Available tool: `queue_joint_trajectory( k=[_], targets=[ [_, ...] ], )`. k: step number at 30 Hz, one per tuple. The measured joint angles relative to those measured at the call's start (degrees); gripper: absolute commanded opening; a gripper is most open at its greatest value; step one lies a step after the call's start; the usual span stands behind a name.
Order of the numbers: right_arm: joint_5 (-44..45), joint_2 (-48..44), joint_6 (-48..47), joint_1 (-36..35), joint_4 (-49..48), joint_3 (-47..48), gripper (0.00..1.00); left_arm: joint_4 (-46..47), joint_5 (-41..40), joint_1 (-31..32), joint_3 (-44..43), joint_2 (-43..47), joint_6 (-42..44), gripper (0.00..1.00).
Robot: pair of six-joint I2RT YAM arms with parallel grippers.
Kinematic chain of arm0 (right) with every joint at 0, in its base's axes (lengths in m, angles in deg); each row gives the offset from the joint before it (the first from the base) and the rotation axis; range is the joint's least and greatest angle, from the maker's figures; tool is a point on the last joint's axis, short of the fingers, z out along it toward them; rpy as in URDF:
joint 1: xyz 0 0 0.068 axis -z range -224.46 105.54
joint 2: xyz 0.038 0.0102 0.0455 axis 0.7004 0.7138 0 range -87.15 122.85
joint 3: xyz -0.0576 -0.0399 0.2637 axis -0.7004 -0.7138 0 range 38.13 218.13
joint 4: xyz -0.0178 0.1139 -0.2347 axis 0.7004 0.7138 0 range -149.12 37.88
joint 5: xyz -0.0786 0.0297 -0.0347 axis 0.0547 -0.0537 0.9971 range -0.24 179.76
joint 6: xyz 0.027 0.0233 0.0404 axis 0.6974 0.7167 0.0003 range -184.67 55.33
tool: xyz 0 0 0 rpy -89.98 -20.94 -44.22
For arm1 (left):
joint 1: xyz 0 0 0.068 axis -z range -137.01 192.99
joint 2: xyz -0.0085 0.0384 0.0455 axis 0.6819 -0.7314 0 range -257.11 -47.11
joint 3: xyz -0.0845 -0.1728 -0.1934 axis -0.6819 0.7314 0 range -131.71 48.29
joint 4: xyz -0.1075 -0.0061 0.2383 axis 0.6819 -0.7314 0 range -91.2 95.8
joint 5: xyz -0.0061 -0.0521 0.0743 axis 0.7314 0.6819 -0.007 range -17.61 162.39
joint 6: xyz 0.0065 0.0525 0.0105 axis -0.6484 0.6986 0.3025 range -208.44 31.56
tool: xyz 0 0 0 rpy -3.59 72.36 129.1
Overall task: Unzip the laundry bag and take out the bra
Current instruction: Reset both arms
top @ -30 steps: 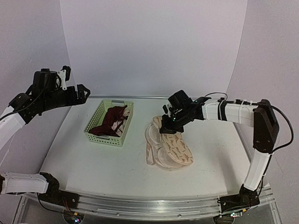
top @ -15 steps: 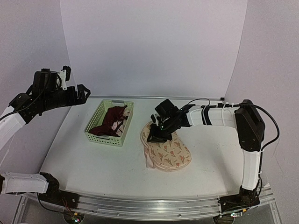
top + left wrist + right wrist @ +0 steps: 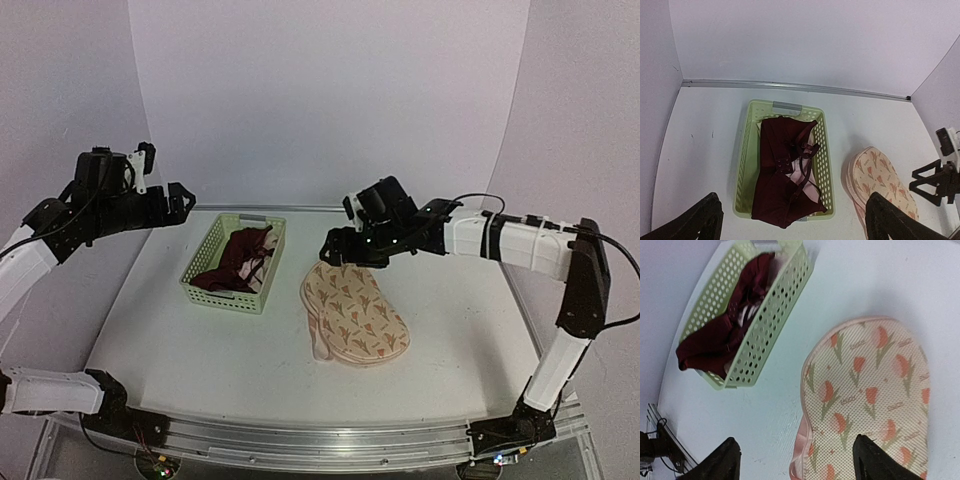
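Note:
The laundry bag lies flat on the white table, cream with an orange leaf print, lid side up. The dark maroon bra is heaped inside the light-green basket to the left of the bag. My right gripper hangs open above the bag's far left end, holding nothing. Held high over the table's left edge, my left gripper is open and empty, looking down on the basket.
The basket stands at the table's back left, close beside the bag. White walls close the table at the back and sides. A metal rail runs along the near edge.
My right gripper has opened, let go of the bag and risen off it. The bag, half open a second ago, now lies flat. The left arm has barely moved.

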Motion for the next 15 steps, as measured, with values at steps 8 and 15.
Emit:
queue_joint_trajectory(
  k=[8, 15],
  targets=[
    [12.50, -10.40, -7.80, 0.11, -2.14, -4.42, 0.98, -0.02, 1.29, 0.00, 0.00, -2.25, 0.52, 0.99],
    [19.26, -13.64, -11.91, 4.04, -2.71, -10.14, 0.98, 0.00, 1.42, 0.00, -0.02, -4.59, 0.90, 1.00]
  ],
)
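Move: The closed laundry bag, just left by the right hand, lies with its middle some 14 cm below that hand, about 5 cm back and 3 cm to its right. The basket holding the bra is around 30 cm to this hand's left, 8 cm farther out and 12 cm lower. From the left hand, that basket is about 10 cm ahead, 7 cm right and 29 cm below; the laundry bag is roughly 40 cm right, 3 cm back and 32 cm below. The laundry bag is left behind as the empty right hand swings about 10 cm to the right and some 5 cm up overall, with a little forward drift; its climb comes first, then it eases down slightly. Its fingers finish opening wide while the wrist tips them up some 20 degrees and turns them a little clockwise. The left hand, open and empty, sinks about 3 cm and edges forward towards the basket. ##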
